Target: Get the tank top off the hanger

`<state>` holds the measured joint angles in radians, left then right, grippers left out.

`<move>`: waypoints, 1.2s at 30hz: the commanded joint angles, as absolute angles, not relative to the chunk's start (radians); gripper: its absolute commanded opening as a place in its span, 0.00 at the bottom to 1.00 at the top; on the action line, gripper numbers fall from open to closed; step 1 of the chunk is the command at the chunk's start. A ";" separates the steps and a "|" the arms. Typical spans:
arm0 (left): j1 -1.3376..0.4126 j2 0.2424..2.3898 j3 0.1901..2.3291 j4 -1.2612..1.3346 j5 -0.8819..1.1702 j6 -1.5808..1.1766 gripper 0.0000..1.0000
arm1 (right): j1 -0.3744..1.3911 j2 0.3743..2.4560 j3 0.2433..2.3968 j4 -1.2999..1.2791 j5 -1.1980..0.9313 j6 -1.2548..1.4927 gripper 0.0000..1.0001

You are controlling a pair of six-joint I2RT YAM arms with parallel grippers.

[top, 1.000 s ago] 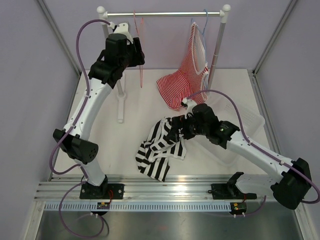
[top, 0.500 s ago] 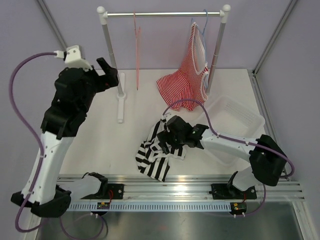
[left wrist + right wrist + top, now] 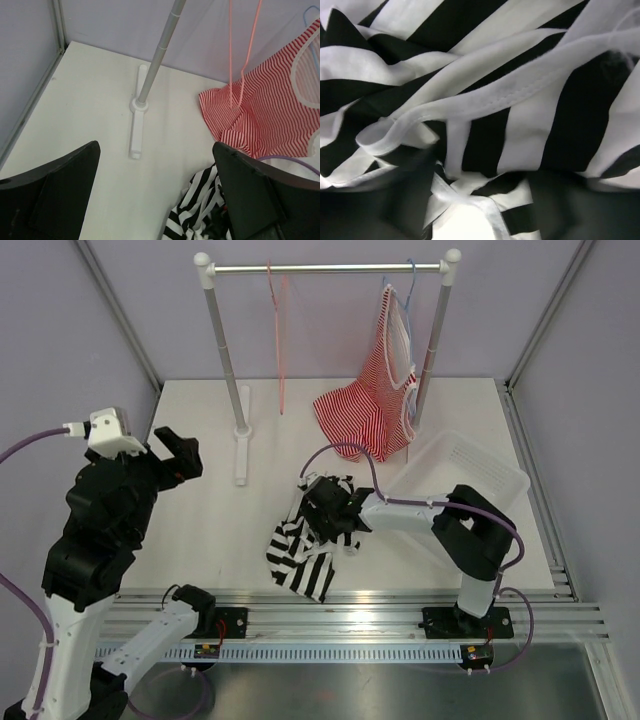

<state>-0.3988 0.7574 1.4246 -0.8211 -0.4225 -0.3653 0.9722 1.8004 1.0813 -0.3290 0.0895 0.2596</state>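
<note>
The pink hanger [image 3: 278,340] hangs bare from the rail [image 3: 325,268]; the left wrist view shows it too [image 3: 245,60]. Off it, the black-and-white tank top [image 3: 300,555] lies crumpled on the table. My right gripper [image 3: 328,508] is pressed down into its upper part. In the right wrist view the tank top [image 3: 485,100] fills the frame, and the right gripper [image 3: 485,210] has its fingers spread with bunched cloth and a pale strap between them. My left gripper [image 3: 172,455] hovers open and empty at the near left, well away from the hanger [image 3: 156,150].
A red-and-white striped top [image 3: 375,400] hangs on a pale blue hanger [image 3: 405,285] at the rail's right end, its hem on the table. A clear plastic bin [image 3: 470,480] stands at the right. The rack's left post and foot [image 3: 240,440] stand between my left arm and the clothes.
My left arm has drawn back from the hanger to the near left, its gripper opening. My right gripper has slid left over the tank top, which shifted slightly left.
</note>
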 commanded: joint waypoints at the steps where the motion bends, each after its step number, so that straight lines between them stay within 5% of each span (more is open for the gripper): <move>1: -0.396 0.674 1.312 -0.825 -0.428 -0.292 0.99 | 0.985 1.903 1.106 -0.284 0.035 0.276 0.51; 4: -0.396 0.582 1.168 -0.755 -0.388 -0.249 0.99 | 0.988 1.872 1.118 -0.279 0.043 0.281 0.05; 5: -0.396 0.563 1.142 -0.746 -0.400 -0.247 0.99 | 0.988 1.853 1.117 -0.270 0.043 0.287 0.00; 13: -0.393 0.476 1.000 -0.667 -0.520 -0.250 0.99 | 0.989 1.548 1.196 -0.308 0.018 0.259 0.00; 22: -0.388 0.469 0.965 -0.660 -0.555 -0.239 0.99 | 0.986 1.220 1.324 -0.566 0.380 0.221 0.00; 31: -0.382 0.474 0.965 -0.657 -0.540 -0.244 0.99 | 0.910 1.025 1.366 -0.804 0.984 0.288 0.00; 36: -0.357 0.495 0.966 -0.647 -0.503 -0.245 0.99 | 0.697 0.936 1.267 -0.841 0.947 0.393 0.00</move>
<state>-0.3729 0.4801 0.9657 -0.7067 -0.5194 -0.2543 0.7704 0.9657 1.3128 -0.7982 0.8478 0.3084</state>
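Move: My right hand stands open low in the striped tank top, just above the table, with the cloth's middle about 2 cm back and 1 cm below. The white bin is some 28 cm to this hand's right and 6 cm farther out. The red-striped top hangs roughly 20 cm ahead, 12 cm to the right and 20 cm higher. From my left hand, the tank top lies about 17 cm right, 2 cm back and 41 cm below. I shut my right fingers on the tank top while sliding a little left and pinch the cloth, then lift nearly straight up some 34 cm. Towards the top I sweep about 27 cm right over the bin, swinging the fingers up from steeply down to nearly level forward. Meanwhile my empty, open left hand sinks about 10 cm and then waits. ##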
